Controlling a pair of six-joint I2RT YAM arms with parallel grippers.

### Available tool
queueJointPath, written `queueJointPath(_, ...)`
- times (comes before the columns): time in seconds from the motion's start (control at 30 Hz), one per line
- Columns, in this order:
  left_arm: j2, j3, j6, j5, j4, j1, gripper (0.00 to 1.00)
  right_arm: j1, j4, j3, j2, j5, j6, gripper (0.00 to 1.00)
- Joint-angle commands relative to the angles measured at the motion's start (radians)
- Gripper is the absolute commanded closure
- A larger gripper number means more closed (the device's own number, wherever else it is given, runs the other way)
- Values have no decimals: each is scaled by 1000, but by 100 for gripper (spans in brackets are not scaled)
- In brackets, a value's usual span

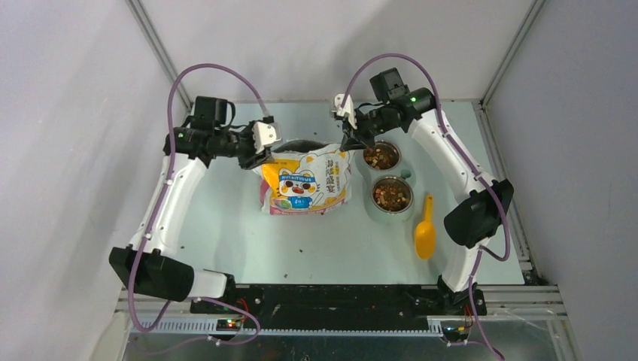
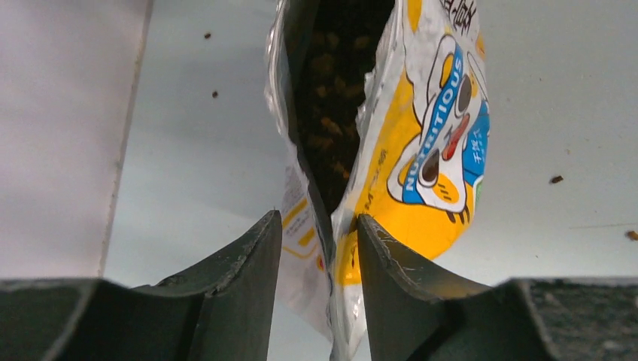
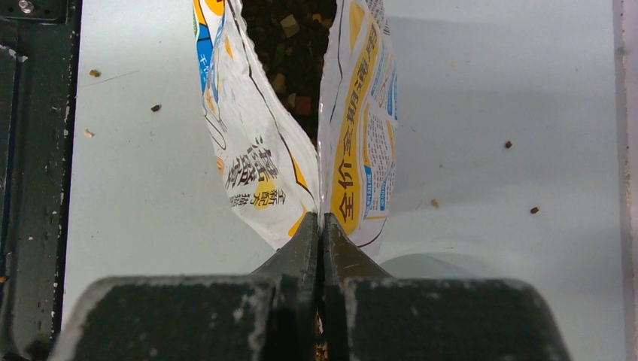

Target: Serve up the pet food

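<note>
The pet food shows as brown kibble in two steel bowls, the far one and the near one, and inside the open bag's mouth. The printed cat bag stands at mid-table with its top spread. My left gripper is open, its fingers astride the bag's left top corner without pressing it. My right gripper is shut on the bag's right top corner, the film pinched between the fingertips.
A yellow scoop lies on the table in front of the bowls, to the right. Stray kibble bits dot the pale tabletop. Grey walls close in the back and both sides.
</note>
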Motion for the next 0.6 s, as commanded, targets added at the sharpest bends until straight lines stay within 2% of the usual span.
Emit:
queueJointPath(0.0,7,0,-61,-11,102,-34,54,-10,37,70,-30,24,-6,100)
queueJointPath(0.07,19,5,-60,-29,103,-38,61,-10,38,67,-34,27,-10,100)
queueJointPath(0.1,22,8,-55,-37,94,-38,71,-10,38,65,-35,29,-12,100)
queueJointPath(0.13,27,18,-38,-41,74,-36,77,-13,37,60,-37,29,-13,100)
queueJointPath(0.17,29,22,-28,-40,60,-33,89,-14,37,58,-40,29,-13,100)
queueJointPath(0.23,24,33,-12,-22,28,-18,98,-21,39,48,-44,29,-15,100)
queueJointPath(0.47,17,68,-10,39,-61,68,100,-39,74,5,-62,14,-4,100)
queueJointPath(0.57,-4,49,-34,47,-37,68,100,-21,140,-32,-78,-2,17,100)
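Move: The bag stands between the two hands. Its middle is some 10 cm to the left hand's right, about 1 cm nearer the base and 13 cm below, and the left corner of its open mouth already lies between the half-open left fingers. From the right hand, shut on the other corner, the bag's middle is about 9 cm left, 4 cm back and 12 cm down; the far bowl is roughly 8 cm ahead and 12 cm right, the near bowl 5 cm back and 14 cm right, both some 24 cm below. The left corner of the bag's mouth is pinched shut between the left fingertips: the hand slips about 1 cm right along the rim, closes fully from half open while sinking nearly 1 cm, then draws back left about 1 cm with the fingers tipping down some 5 degrees. The right hand stays put and keeps its pinch on the opposite corner. ##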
